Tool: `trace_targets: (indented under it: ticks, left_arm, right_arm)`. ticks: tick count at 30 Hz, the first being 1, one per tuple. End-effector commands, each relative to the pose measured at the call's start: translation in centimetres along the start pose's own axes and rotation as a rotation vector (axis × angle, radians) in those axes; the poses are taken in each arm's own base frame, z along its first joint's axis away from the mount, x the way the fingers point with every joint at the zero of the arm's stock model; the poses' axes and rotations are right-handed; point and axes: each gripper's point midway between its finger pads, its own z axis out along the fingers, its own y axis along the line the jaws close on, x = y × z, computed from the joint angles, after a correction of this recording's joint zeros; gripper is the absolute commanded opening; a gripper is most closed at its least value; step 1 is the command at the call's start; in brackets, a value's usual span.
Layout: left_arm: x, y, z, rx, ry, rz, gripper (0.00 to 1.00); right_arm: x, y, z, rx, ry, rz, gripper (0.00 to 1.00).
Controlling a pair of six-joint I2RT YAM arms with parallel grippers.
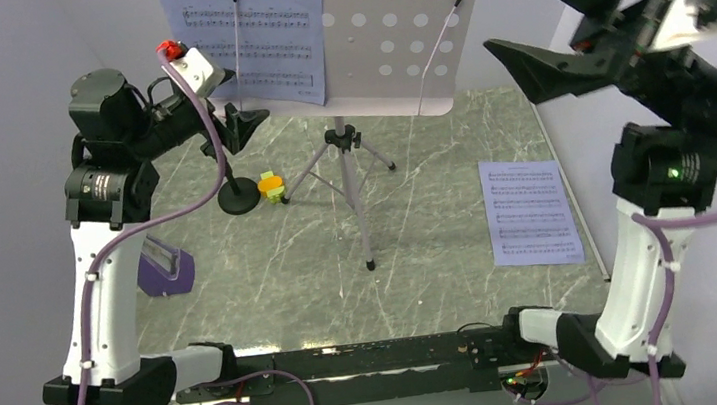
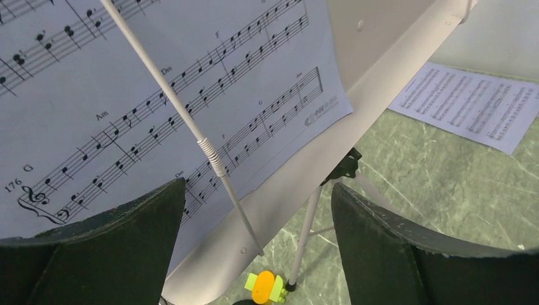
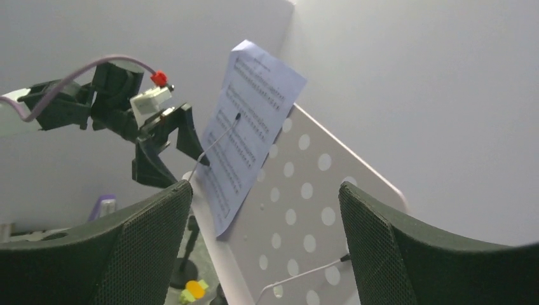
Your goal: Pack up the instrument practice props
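Observation:
The grey perforated music stand (image 1: 396,28) rises on tripod legs (image 1: 345,164) at the back middle. A white sheet-music page (image 1: 251,33) rests on its left half under a wire clip. Another page (image 1: 531,209) lies flat on the table at the right. The orange-and-yellow-green block (image 1: 271,186) sits beside the black round microphone base (image 1: 238,197); the microphone head is hidden behind my left arm. The purple metronome (image 1: 162,268) shows partly behind that arm. My left gripper (image 1: 244,126) is open just in front of the page's lower left edge (image 2: 159,95). My right gripper (image 1: 510,11) is open, raised right of the stand.
White walls close in the table on the left, back and right. The stand's thin clip wire (image 2: 210,152) crosses between my left fingers. The stand's bottom ledge (image 2: 330,152) juts out towards the arms. From the right wrist I see the left gripper (image 3: 175,162) beside the stand (image 3: 311,210).

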Motion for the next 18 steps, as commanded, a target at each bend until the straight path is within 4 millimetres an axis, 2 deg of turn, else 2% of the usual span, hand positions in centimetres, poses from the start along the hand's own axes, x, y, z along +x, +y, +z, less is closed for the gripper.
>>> trace_targets:
  ticks: [1, 7, 11, 13, 18]
  left_arm:
    - [-3.7, -0.8, -0.9, 0.041, -0.108, 0.049, 0.88]
    - [-4.4, -1.1, -0.3, 0.098, -0.146, 0.029, 0.81]
    - [-5.2, -0.2, -0.1, 0.063, -0.163, 0.009, 0.74]
    - [-5.8, 0.6, 0.0, 0.023, -0.175, -0.022, 0.66]
    - [-5.6, 1.2, 0.5, 0.01, -0.176, -0.043, 0.62]
  right_arm:
    - [7.4, -2.9, 2.2, -0.005, 0.128, 0.097, 0.85]
    - [11.1, -1.7, 5.8, -0.12, 0.133, 0.146, 0.77]
    - [12.8, 0.3, 8.1, -0.168, 0.153, 0.133, 0.71]
    - [13.7, 0.6, 9.0, -0.175, 0.159, 0.124, 0.69]
    - [15.4, 1.0, 11.1, -0.18, 0.177, 0.105, 0.66]
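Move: The left clip rod of the music stand is about 4 cm ahead of the left hand, at its height. The left sheet's middle is about 7 cm ahead, 1 cm right and 4 cm above that hand. From the high right hand, the left sheet's middle lies some 20 cm forward, 28 cm left and 18 cm lower. The right clip rod is about 19 cm ahead of it, 2 cm left and 20 cm lower. Swing the right gripper in towards the left sheet, about 12 cm forward and as far left while sinking some 10 cm. Let the forward part run out first, tip the fingers down and turn them a little counter-clockwise, and narrow them partway. Meanwhile raise the left gripper about 3.5 cm along the left clip rod, easing its fingers partly closed. ##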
